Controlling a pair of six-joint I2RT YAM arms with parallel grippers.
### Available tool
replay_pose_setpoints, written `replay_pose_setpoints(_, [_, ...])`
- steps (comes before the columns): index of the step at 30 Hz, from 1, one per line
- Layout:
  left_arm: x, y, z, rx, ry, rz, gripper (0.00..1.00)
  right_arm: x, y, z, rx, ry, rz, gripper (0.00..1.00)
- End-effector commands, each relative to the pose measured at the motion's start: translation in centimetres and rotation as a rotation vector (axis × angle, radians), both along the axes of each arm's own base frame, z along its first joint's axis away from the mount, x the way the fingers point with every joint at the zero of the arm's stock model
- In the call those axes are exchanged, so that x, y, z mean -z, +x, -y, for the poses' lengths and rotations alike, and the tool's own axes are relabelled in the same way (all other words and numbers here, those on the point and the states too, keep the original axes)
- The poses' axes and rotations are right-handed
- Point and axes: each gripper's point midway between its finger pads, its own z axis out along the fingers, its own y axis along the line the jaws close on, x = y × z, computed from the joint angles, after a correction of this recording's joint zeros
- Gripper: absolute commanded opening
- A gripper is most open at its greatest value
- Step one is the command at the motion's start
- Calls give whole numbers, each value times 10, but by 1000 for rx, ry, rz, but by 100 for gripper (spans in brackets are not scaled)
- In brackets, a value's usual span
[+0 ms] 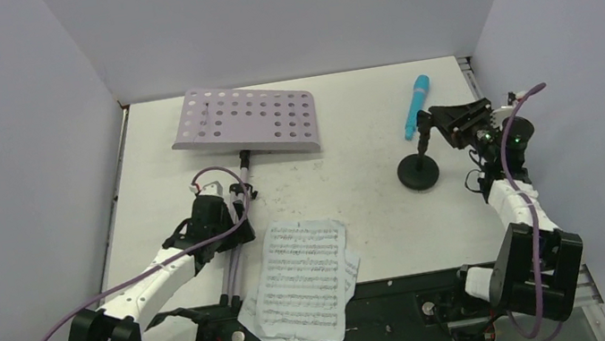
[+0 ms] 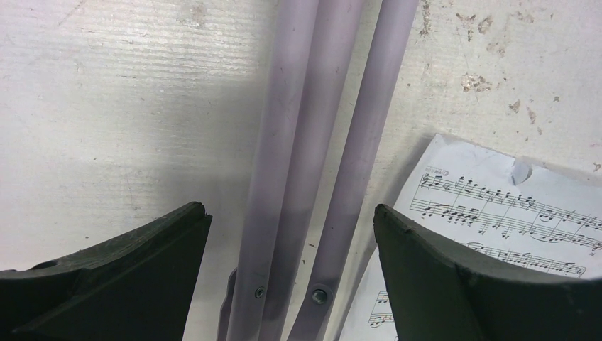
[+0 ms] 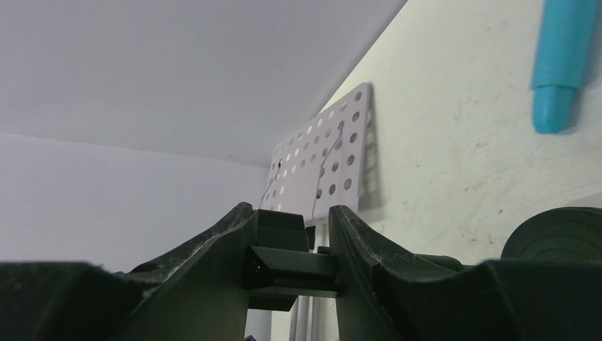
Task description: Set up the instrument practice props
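Note:
The lilac music stand lies flat, its perforated desk (image 1: 248,122) at the back and its folded legs (image 2: 298,142) running toward the near edge. My left gripper (image 1: 230,208) (image 2: 291,213) is open, a finger on each side of the legs and apart from them. White sheet-music pages (image 1: 306,278) (image 2: 497,206) lie beside the legs. The black mic stand stands on its round base (image 1: 419,174) (image 3: 561,234). My right gripper (image 1: 441,123) (image 3: 291,209) is shut on its clip (image 3: 284,259). The turquoise microphone (image 1: 417,105) (image 3: 563,57) lies on the table behind it.
Grey walls enclose the white table (image 1: 351,154) on the left, back and right. The sheet-music pages hang over the table's near edge between the two arm bases. A purple cable (image 1: 209,177) loops above the left wrist.

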Motion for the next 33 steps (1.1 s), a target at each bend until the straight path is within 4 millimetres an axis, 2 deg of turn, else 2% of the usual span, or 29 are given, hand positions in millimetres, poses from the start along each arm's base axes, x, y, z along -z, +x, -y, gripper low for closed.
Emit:
replay_pose_setpoints(1, [-10,11,2,-14,-19,56,85,-30,-8,23,15,-45,110,5])
replay_pose_setpoints(9, [-10,11,3,-11,-20,55,85,-17,-13,66,106,-38,84,5])
replay_pose_setpoints(14, [-10,11,3,-13,-20,54,85,-6,-16,75,133,-21,57,5])
replay_pose_setpoints(17, [-10,12,2,-15,-18,56,85,0,-16,75,135,-14,35,10])
replay_pose_setpoints(25, [-10,12,2,-14,-18,59,85,2,-16,85,172,-71,-5,54])
replay_pose_setpoints(27, [-10,11,3,-12,-19,58,85,5,-17,93,207,-104,-48,74])
replay_pose_setpoints(29, [-10,12,2,-13,-18,57,85,5,-17,99,234,-138,-78,88])
replay_pose_setpoints(32, [-10,12,3,-11,-18,57,85,2,-18,105,259,-178,-102,99])
replay_pose_setpoints(33, [-10,12,3,-11,-18,57,85,0,-18,106,265,-191,-104,94])
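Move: The right hand grips the clip head of the mic stand, its round base hanging about 21 cm straight below. The bare table spot for it lies some 7 cm to the right, 1 cm back and 23 cm down. The blue microphone lies about 19 cm ahead, 5 cm right and 22 cm below. From the idle left hand, that spot is roughly 54 cm right, 8 cm ahead and 3 cm below. The right hand carries the mic stand some 8 cm right, lowers it about 2 cm, then opens wide. ##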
